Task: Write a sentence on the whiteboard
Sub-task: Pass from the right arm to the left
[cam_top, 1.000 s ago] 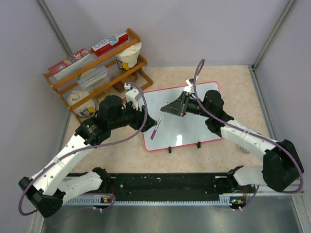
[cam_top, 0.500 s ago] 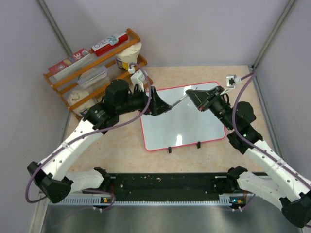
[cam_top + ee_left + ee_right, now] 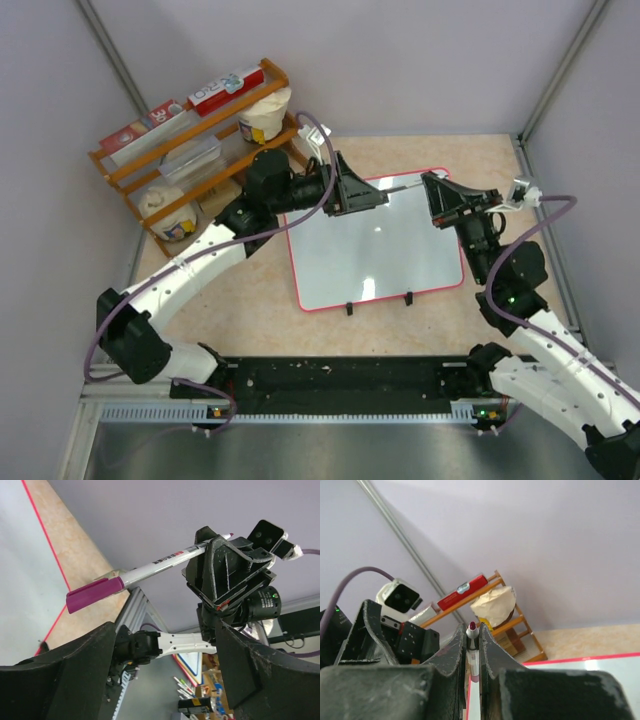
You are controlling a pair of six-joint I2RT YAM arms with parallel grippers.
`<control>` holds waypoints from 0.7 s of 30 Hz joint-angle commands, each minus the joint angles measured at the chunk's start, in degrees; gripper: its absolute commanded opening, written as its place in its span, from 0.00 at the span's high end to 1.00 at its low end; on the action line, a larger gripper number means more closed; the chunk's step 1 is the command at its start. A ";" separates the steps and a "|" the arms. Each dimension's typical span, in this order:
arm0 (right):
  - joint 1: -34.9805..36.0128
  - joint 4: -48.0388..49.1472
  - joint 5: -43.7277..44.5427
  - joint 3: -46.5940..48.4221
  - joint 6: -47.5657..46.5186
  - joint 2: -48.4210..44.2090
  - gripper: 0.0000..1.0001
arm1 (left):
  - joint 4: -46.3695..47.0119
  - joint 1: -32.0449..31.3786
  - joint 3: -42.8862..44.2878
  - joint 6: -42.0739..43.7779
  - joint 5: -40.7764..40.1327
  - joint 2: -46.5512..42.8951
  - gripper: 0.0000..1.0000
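Observation:
The whiteboard (image 3: 380, 255) lies flat on the table, white with a pink-red rim, and no sentence shows on it. A marker (image 3: 405, 186) with a white barrel and purple cap hangs level over the board's far edge. My right gripper (image 3: 432, 183) is shut on its barrel end. In the right wrist view the marker (image 3: 471, 628) sits pinched between the fingers of the right gripper (image 3: 473, 636). My left gripper (image 3: 376, 197) is open beside the cap end, holding nothing. In the left wrist view the marker (image 3: 150, 569) crosses above the open left gripper (image 3: 165, 630).
A wooden rack (image 3: 200, 140) with boxes and paper cups stands at the back left, close behind the left arm. Two black clips (image 3: 349, 308) sit on the board's near edge. A black rail (image 3: 340, 375) runs along the front. Walls close in on both sides.
My right gripper carried the marker from over the board's left part to its far edge and turned it level. The left arm reached further back and right, and its jaws opened wider.

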 commanded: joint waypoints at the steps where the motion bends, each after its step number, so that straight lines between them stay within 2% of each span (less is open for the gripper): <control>1: 0.54 10.39 2.31 -1.45 -5.41 -0.59 1.00 | 10.46 -1.42 2.79 -6.85 3.38 2.73 0.17; 5: 0.54 16.11 0.29 -3.04 -6.03 0.03 1.00 | 13.19 -3.17 4.81 -10.19 3.12 6.33 0.16; 13: 0.54 15.76 -3.14 -3.56 -5.33 -0.85 1.00 | 17.76 -3.53 8.68 -14.15 1.37 12.66 0.16; 21: 0.63 13.83 -4.73 -5.85 -3.83 -2.78 1.00 | 22.15 -3.62 10.09 -18.46 -0.13 15.39 0.24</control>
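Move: The marker, held near its far end in the right fingers with the cap sloping down to the left, has its middle about 6 cm to the right of the open left hand, some 3 cm ahead and roughly level. From the right hand, the marker's middle lies about 5 cm left and 2 cm lower, level in reach; the left gripper is about 11 cm left and 3 cm back. The whiteboard's middle lies roughly 36 cm below the left hand, 7 cm right and 1 cm back. The marker's cap end is what the left hand closes in on, sliding about 6 cm right and then also about 2 cm forward, fingers staying wide open while the wrist rolls some 10 degrees and the fingertips tip up slightly. The right hand keeps its pinch on the other end, lifting about 2 cm, easing slightly back and right, and tilting its fingertips up about 10 degrees. ##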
